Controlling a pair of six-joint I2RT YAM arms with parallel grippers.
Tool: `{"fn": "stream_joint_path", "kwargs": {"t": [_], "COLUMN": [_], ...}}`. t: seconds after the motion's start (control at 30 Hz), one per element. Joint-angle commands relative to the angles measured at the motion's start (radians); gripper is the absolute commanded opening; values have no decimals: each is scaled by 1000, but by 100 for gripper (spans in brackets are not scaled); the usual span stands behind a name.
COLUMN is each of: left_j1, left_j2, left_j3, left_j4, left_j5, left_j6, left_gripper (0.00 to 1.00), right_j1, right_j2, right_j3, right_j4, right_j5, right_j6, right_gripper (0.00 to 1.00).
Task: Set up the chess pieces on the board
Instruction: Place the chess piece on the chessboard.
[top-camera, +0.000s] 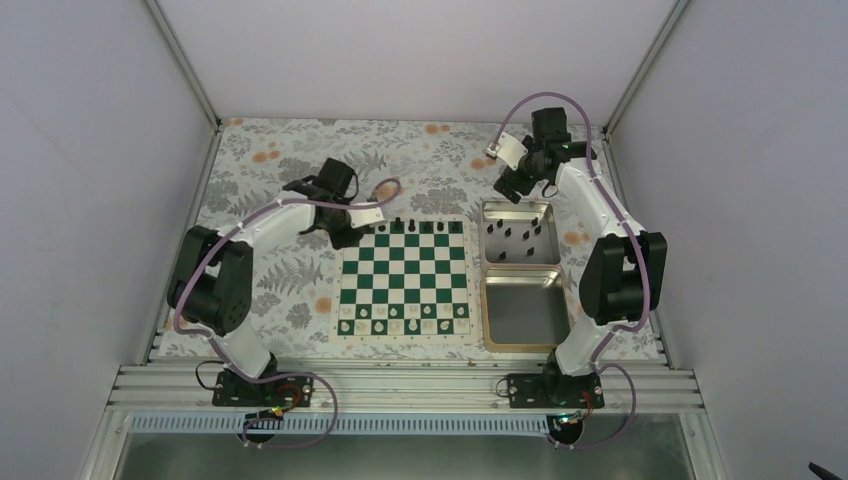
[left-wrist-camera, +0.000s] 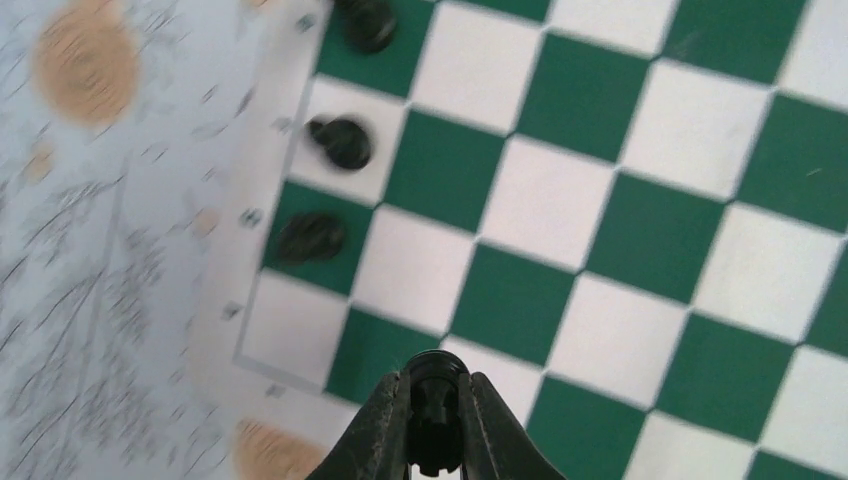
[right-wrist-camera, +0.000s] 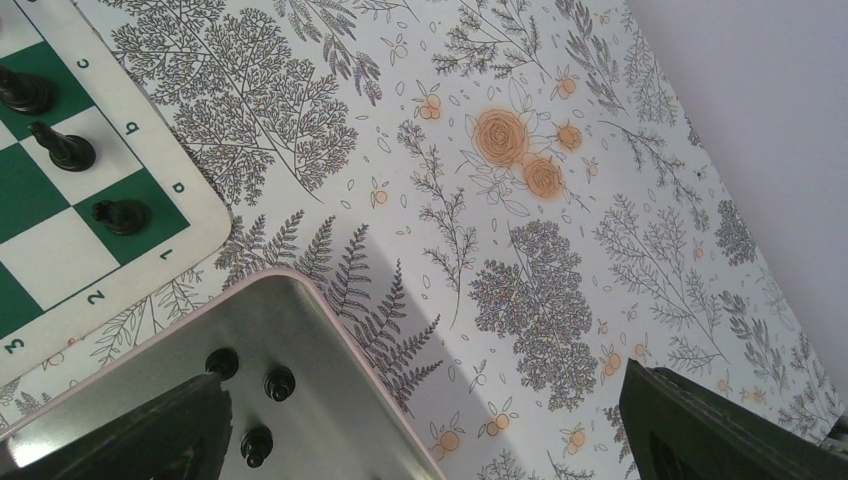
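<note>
The green and white board (top-camera: 403, 280) lies mid-table. Several black chess pieces (top-camera: 428, 227) stand along its far row, and more lie in the far tin (top-camera: 492, 218). At the board's far left corner, my left gripper (top-camera: 350, 236) is shut on a black chess piece (left-wrist-camera: 436, 398). In the left wrist view that gripper (left-wrist-camera: 436, 385) holds it just above the board (left-wrist-camera: 600, 200), by the corner squares, with three black pieces (left-wrist-camera: 343, 141) further along the edge row. My right gripper (top-camera: 510, 186) hangs wide open and empty over the tin's far corner (right-wrist-camera: 300, 330).
Small white pieces (top-camera: 405, 326) line the board's near row. A second, empty tin (top-camera: 527, 312) sits right of the board, nearer the arms. In the right wrist view, three black pieces (right-wrist-camera: 279, 383) lie in the tin, and three more (right-wrist-camera: 120, 216) stand on the board's corner (right-wrist-camera: 190, 200).
</note>
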Motion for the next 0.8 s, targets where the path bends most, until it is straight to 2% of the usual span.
{"fn": "stream_joint_path", "kwargs": {"t": [0.0,0.17,0.5,0.77], "left_j1": [102,180,180,180], "left_j2": [-27,17,136,146], "left_j3": [3,86,138,120], "left_j4": [-24,-33,-17,12], "left_j5": [-28,1,73,79], "left_j6": [34,57,50,46], "left_gripper": [11,11,11,11], "right_j1": [-9,-9,-8,-8], "right_j2": [-39,-44,-34,-31], "right_j3": [1,3,1,-1], "right_j4": [-6,-4,-7,-6], "right_j5": [-19,-28,-25,-24], "right_j6": [8,11,11,10], "right_gripper": [100,100,100,100]}}
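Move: From the left gripper, which already holds a black piece, the empty far-left corner square of the board lies about 6 cm ahead, 3 cm to the left and 7 cm below. In the same far row, the black knight stands level with that square and some 4 cm to its right, the black bishop about 7 cm to its right. From the right gripper the corner square is roughly 37 cm left, 7 cm back and 18 cm below. Carry the held black piece about 5 cm forward and 5 cm left in a shallow arch towards the empty corner square: rise some 2 cm while swinging left a little too far, ease back right, then sink about 3 cm, so the piece still hangs clear of the board. Turn the wrist some 10 degrees counter-clockwise on the way and keep the fingers closed on the piece. ##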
